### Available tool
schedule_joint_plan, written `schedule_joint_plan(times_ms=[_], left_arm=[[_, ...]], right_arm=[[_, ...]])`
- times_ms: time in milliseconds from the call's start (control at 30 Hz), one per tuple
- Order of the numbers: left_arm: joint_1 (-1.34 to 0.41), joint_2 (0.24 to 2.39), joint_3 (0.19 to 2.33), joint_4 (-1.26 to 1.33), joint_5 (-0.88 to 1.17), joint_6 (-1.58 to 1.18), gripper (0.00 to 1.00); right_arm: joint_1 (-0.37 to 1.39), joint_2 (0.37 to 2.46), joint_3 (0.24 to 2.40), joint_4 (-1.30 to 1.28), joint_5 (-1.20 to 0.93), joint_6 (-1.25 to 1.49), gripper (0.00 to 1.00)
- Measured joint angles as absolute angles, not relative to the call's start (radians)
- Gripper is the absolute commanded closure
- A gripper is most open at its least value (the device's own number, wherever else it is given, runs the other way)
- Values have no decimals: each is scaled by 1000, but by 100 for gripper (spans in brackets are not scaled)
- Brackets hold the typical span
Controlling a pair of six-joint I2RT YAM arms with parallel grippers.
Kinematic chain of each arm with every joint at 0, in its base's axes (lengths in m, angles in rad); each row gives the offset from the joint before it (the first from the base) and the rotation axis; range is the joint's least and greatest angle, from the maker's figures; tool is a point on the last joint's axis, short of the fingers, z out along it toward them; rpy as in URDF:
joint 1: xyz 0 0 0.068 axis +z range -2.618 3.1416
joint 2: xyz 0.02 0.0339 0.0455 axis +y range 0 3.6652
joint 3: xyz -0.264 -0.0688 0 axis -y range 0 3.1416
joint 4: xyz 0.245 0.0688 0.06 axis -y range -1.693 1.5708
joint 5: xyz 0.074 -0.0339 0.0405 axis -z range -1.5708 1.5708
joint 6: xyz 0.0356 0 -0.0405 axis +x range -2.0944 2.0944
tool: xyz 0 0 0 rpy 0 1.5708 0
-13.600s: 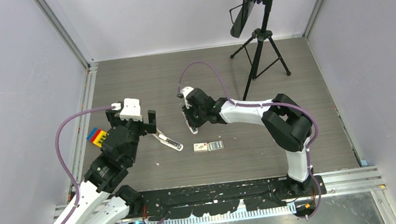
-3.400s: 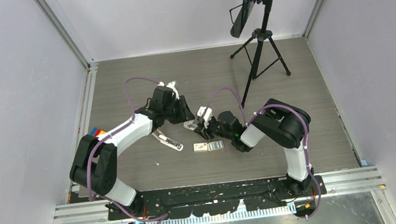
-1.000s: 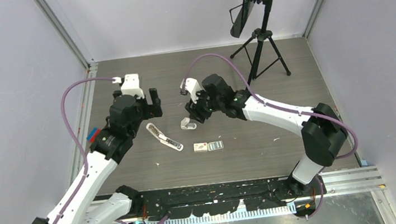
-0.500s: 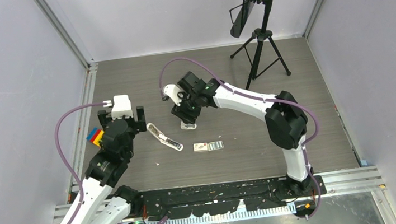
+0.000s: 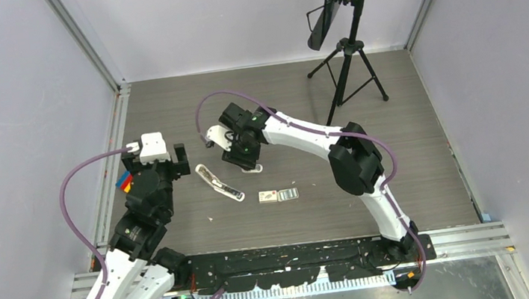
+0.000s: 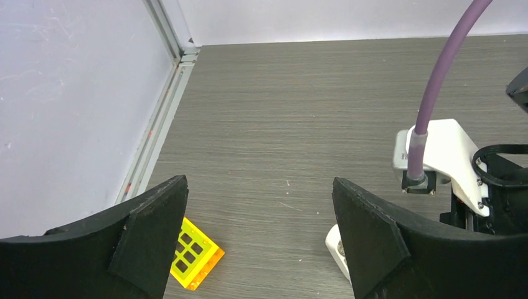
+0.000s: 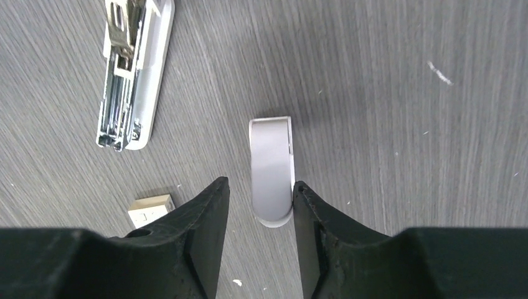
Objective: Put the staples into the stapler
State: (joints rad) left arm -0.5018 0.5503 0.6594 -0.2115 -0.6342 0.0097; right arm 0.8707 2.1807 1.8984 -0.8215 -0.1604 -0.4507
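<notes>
The stapler (image 5: 220, 184) lies opened flat on the table, its silver channel (image 7: 124, 81) facing up. My right gripper (image 5: 245, 161) points down over a shorter, stubbier white stapler (image 7: 272, 171). Its jaws straddle that one's near end; the right finger (image 7: 306, 208) touches its side, and a gap remains at the left finger (image 7: 212, 208). The staples' white box (image 5: 268, 196) and grey tray (image 5: 288, 193) lie to the right of the long stapler; a corner of the box (image 7: 151, 210) shows beside my left finger. My left gripper (image 5: 157, 160) hangs wide open and holds nothing, left of the stapler's end (image 6: 336, 248).
A coloured block (image 5: 125, 183) lies by the left rail, its yellow face (image 6: 196, 261) near my left finger. A black tripod (image 5: 347, 72) stands at the back right. Grey walls and metal rails close in the table.
My right gripper has swung left and settled over the short stapler, its jaws wider than before but now closing. My left arm has pulled back toward the near left, still open.
</notes>
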Motion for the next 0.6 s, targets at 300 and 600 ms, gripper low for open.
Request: schedule_joint_plan(times_ms=[300, 600], left_arm=[[-502, 561, 656, -206, -608, 10, 12], [-502, 570, 656, -205, -598, 9, 13]], right_arm=[[873, 2187, 1897, -871, -121, -467, 77], [871, 2187, 1837, -841, -106, -461, 80]])
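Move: Right under the open right fingers, some 3 cm down and about 1 cm ahead and 1 cm left of the hand, is the middle of the closed white stapler. The opened stapler lies about 10 cm left and 3 cm back of that hand. The staple box is about 8 cm back and 3 cm right, the staple tray equally far back but 9 cm right. From the left hand, the closed stapler is roughly 6 cm ahead, 22 cm right and 22 cm below. Closing its fingers from half open, the right hand slips about 2 cm to its right, towards the closed stapler's right end, and pinches that end across the sides. With the grip shut on the stapler, it goes on sinking, about 2.5 cm down in all, the wrist tilting only some 5 degrees. ##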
